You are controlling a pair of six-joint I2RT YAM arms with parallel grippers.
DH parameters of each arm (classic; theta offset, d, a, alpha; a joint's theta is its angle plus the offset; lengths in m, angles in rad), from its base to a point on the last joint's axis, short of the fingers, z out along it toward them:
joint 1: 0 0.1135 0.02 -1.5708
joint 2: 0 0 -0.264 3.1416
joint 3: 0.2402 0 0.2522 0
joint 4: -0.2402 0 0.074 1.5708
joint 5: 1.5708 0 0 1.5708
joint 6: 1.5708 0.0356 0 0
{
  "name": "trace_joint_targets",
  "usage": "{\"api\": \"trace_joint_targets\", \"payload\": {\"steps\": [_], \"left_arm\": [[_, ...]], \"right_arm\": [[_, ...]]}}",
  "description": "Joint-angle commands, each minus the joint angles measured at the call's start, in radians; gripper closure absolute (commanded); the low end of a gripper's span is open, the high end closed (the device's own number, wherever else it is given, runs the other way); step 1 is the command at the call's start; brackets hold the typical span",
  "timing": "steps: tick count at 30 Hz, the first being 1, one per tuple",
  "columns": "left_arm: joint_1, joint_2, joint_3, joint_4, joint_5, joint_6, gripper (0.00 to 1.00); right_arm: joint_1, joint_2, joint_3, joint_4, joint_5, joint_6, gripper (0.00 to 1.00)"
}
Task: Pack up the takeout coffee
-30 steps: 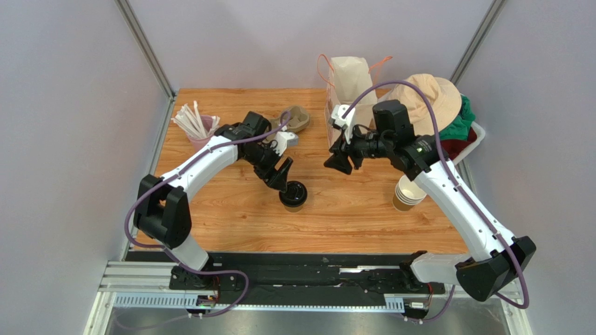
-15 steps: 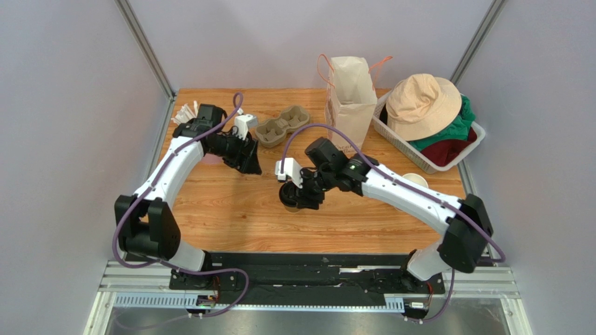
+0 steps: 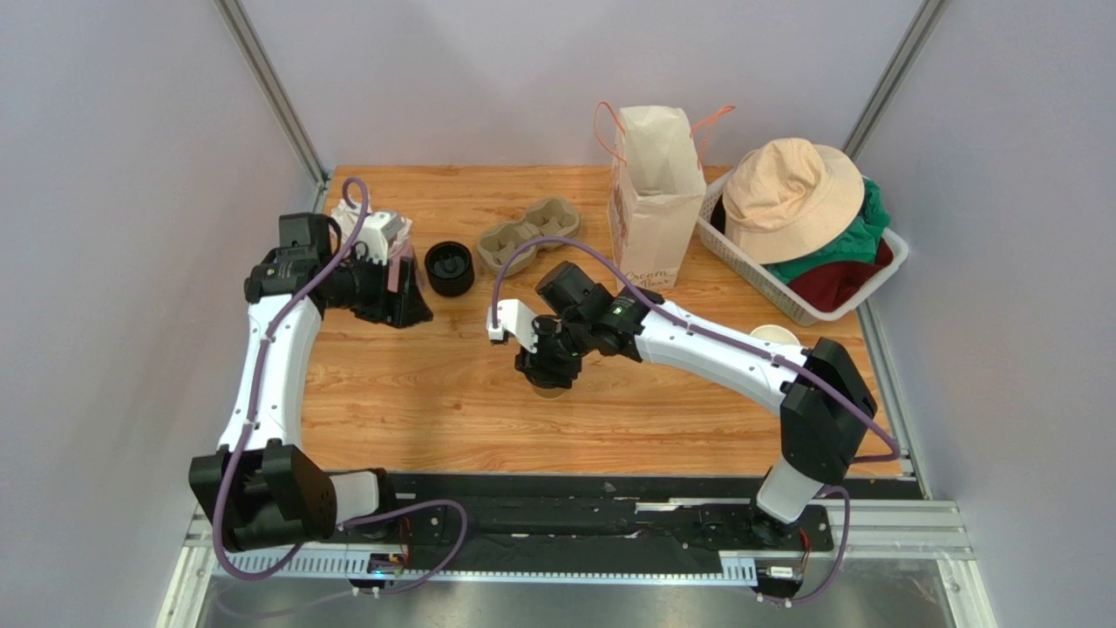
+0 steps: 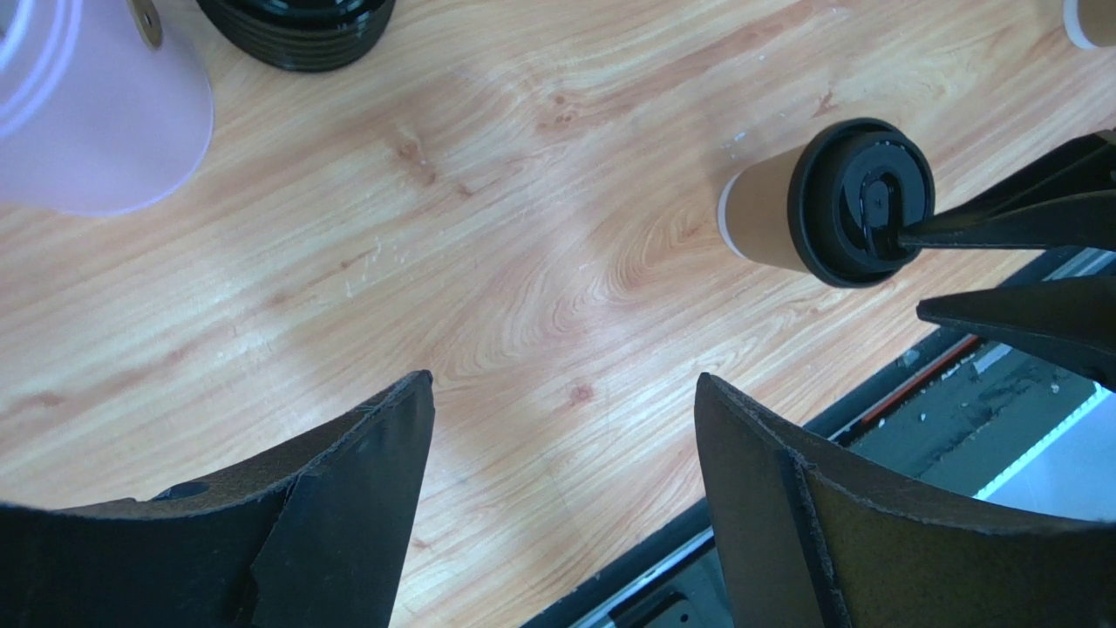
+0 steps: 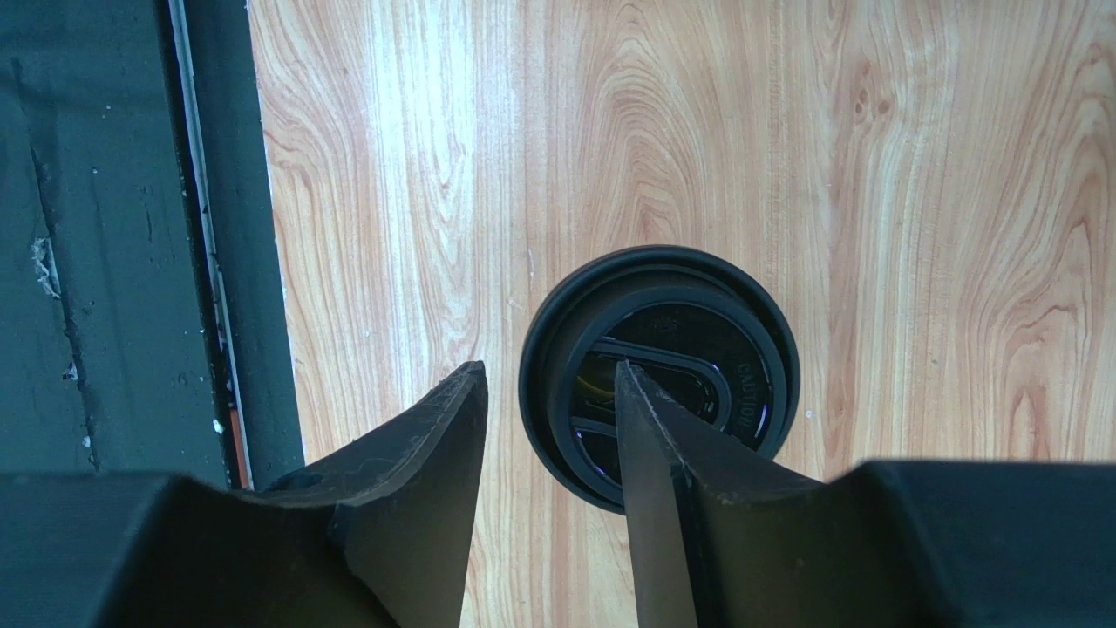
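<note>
The takeout coffee (image 5: 681, 343), a brown paper cup (image 4: 762, 223) with a black lid (image 4: 858, 199), stands upright on the wooden table near the front middle. In the top view my right gripper (image 3: 548, 361) hangs right above it and hides most of it. My right gripper (image 5: 550, 377) is open, with one finger (image 5: 649, 458) over the lid and the other (image 5: 432, 445) outside the cup's rim. Nothing is gripped. My left gripper (image 3: 413, 298) is far to the left, wide open (image 4: 563, 390) and empty over bare wood.
A stack of black lids (image 3: 449, 268) sits beside the left gripper, a pink translucent cup (image 4: 92, 118) next to it. A cardboard cup carrier (image 3: 531, 236), a paper bag (image 3: 655, 196), a white basket (image 3: 736, 258) with a hat, and stacked brown cups (image 3: 776, 339) stand at the back and right.
My right gripper came from near the paper bag down over the coffee cup, its jaws narrowing. My left gripper withdrew from the cup to the back left. The cup has not moved.
</note>
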Motion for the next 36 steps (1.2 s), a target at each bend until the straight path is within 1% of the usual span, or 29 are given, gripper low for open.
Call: {"api": "trace_joint_targets", "payload": {"steps": [1, 5, 11, 12, 19, 20, 22, 23, 24, 29, 36], "left_arm": [[0.017, -0.054, -0.039, 0.013, 0.017, 0.027, 0.18], [0.019, -0.057, -0.041, 0.021, 0.033, 0.022, 0.19], [0.019, -0.068, -0.049, 0.032, 0.039, 0.019, 0.18], [0.019, -0.071, -0.050, 0.036, 0.039, 0.021, 0.18], [0.019, -0.074, -0.058, 0.039, 0.042, 0.022, 0.19], [0.019, -0.073, -0.058, 0.041, 0.045, 0.022, 0.18], [0.019, -0.071, -0.058, 0.042, 0.045, 0.022, 0.18], [0.019, -0.071, -0.061, 0.042, 0.045, 0.024, 0.19], [0.019, -0.069, -0.059, 0.042, 0.048, 0.024, 0.19], [0.019, -0.071, -0.065, 0.045, 0.048, 0.025, 0.18], [0.020, -0.068, -0.070, 0.045, 0.053, 0.025, 0.19]], "right_arm": [[0.017, 0.016, 0.036, 0.044, 0.029, 0.021, 0.56], [0.017, 0.022, 0.028, 0.047, 0.046, 0.024, 0.58], [0.023, 0.043, 0.018, 0.049, 0.049, 0.021, 0.64], [0.023, 0.045, 0.018, 0.047, 0.049, 0.019, 0.67], [0.032, 0.057, 0.019, 0.038, 0.062, 0.015, 0.79], [0.032, 0.056, 0.021, 0.036, 0.063, 0.015, 0.82], [0.034, 0.057, 0.022, 0.024, 0.068, 0.009, 0.84], [0.034, 0.054, 0.024, 0.021, 0.072, 0.007, 0.85], [0.032, 0.053, 0.024, 0.018, 0.077, 0.002, 0.89], [0.034, 0.030, 0.027, -0.002, 0.126, -0.013, 0.98], [0.022, -0.038, 0.016, -0.040, 0.138, -0.016, 0.99]]}}
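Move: The black lid on the coffee cup sits just under my right hand, its middle about 3 cm ahead, 1 cm left and 2 cm below, so my fingers are over its near rim. From this hand the lid stack is some 19 cm ahead and 17 cm left, the cup carrier about 28 cm ahead and 4 cm left, the paper bag 25 cm ahead and 18 cm right. From my left hand the lid is about 20 cm right, 6 cm back and 9 cm lower. I close my half-open right fingers almost completely while easing the hand straight down not quite 2 cm, bringing the two fingertips together on the near rim of the lid, on the side towards my base. The hand otherwise stays over that spot, its wrist tipping only about 5 degrees. ##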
